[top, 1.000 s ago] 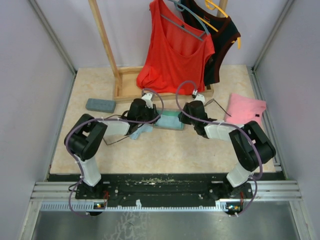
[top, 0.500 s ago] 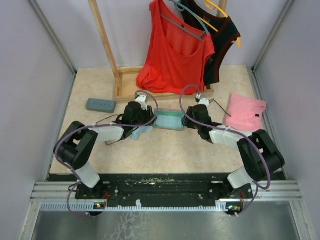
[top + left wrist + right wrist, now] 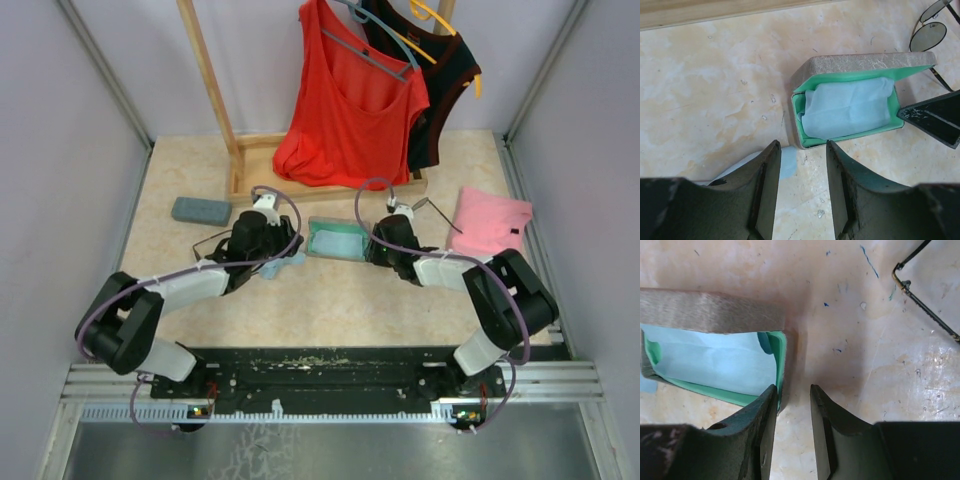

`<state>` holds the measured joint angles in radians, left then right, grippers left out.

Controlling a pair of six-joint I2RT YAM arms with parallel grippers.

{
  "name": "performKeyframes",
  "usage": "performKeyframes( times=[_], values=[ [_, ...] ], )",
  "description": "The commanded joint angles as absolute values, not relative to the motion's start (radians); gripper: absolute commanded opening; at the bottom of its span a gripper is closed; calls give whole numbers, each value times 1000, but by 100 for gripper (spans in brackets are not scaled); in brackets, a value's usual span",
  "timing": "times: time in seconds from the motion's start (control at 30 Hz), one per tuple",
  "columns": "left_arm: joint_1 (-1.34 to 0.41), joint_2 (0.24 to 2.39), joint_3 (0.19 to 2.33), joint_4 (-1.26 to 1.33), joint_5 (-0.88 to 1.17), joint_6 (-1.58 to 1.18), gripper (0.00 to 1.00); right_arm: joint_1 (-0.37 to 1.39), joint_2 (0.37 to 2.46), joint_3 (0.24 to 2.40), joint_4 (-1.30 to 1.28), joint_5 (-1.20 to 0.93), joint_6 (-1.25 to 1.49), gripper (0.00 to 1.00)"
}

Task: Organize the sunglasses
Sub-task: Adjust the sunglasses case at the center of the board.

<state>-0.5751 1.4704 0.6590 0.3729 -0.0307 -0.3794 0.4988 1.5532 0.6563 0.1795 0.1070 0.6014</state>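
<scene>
An open grey case (image 3: 333, 240) with a green lining lies mid-table, a light blue cloth (image 3: 847, 112) inside it. My left gripper (image 3: 283, 246) stands open just off its left end, nothing between the fingers (image 3: 802, 145). At the right end my right gripper (image 3: 372, 246) is open, its left finger beside the case's end wall (image 3: 792, 388). One pair of sunglasses (image 3: 437, 212) lies right of the case, its lens (image 3: 930, 35) and arm (image 3: 925, 310) showing. Another pair of sunglasses (image 3: 212, 243) lies by my left arm.
A closed grey case (image 3: 200, 210) sits at the left. A second light blue cloth (image 3: 285, 263) lies under my left gripper. A pink cloth (image 3: 490, 220) is at the right. Behind stand a wooden rack base (image 3: 250, 178), a red top (image 3: 350, 100) and a black top (image 3: 440, 80).
Both grippers have opened wider; my left arm has risen and my right arm has sunk low, both stretched out beside the case's ends. The case stays open on the table.
</scene>
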Motion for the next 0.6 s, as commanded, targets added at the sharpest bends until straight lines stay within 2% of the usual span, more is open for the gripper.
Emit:
performKeyframes(
  times=[0.0, 0.17, 0.37, 0.57],
  values=[
    [-568, 1404, 637, 331, -74, -393, 47, 490, 1585, 719, 188, 104, 579, 32],
    [-568, 1368, 629, 298, -100, -398, 47, 490, 1606, 740, 164, 113, 558, 24],
    [-568, 1330, 635, 188, -200, -433, 46, 489, 1576, 739, 110, 163, 534, 8],
    [-568, 1290, 625, 99, -293, -457, 48, 490, 1517, 711, 62, 192, 521, 2]
  ],
)
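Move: The case lies open, with its right end wall already between the right hand's parted fingers; its middle is about 8 cm to that hand's left, 3 cm ahead and 1 cm below. The sunglasses on the right lie some 12 cm right and 6 cm ahead of the right hand, and the loose blue cloth about 20 cm left and 2 cm back. From the left hand the case's middle is roughly 9 cm right, 1 cm ahead and 6 cm lower. The right hand pinches the case's right end wall near its front corner, fingers closing from about a third open to nearly shut, one inside and one outside; it sinks about half a centimetre, edges forward, then eases right about 1 cm. Meanwhile the left hand, still half open, draws away from the case some 4 cm to the left and slightly back, turning about 10 degrees counter-clockwise. ##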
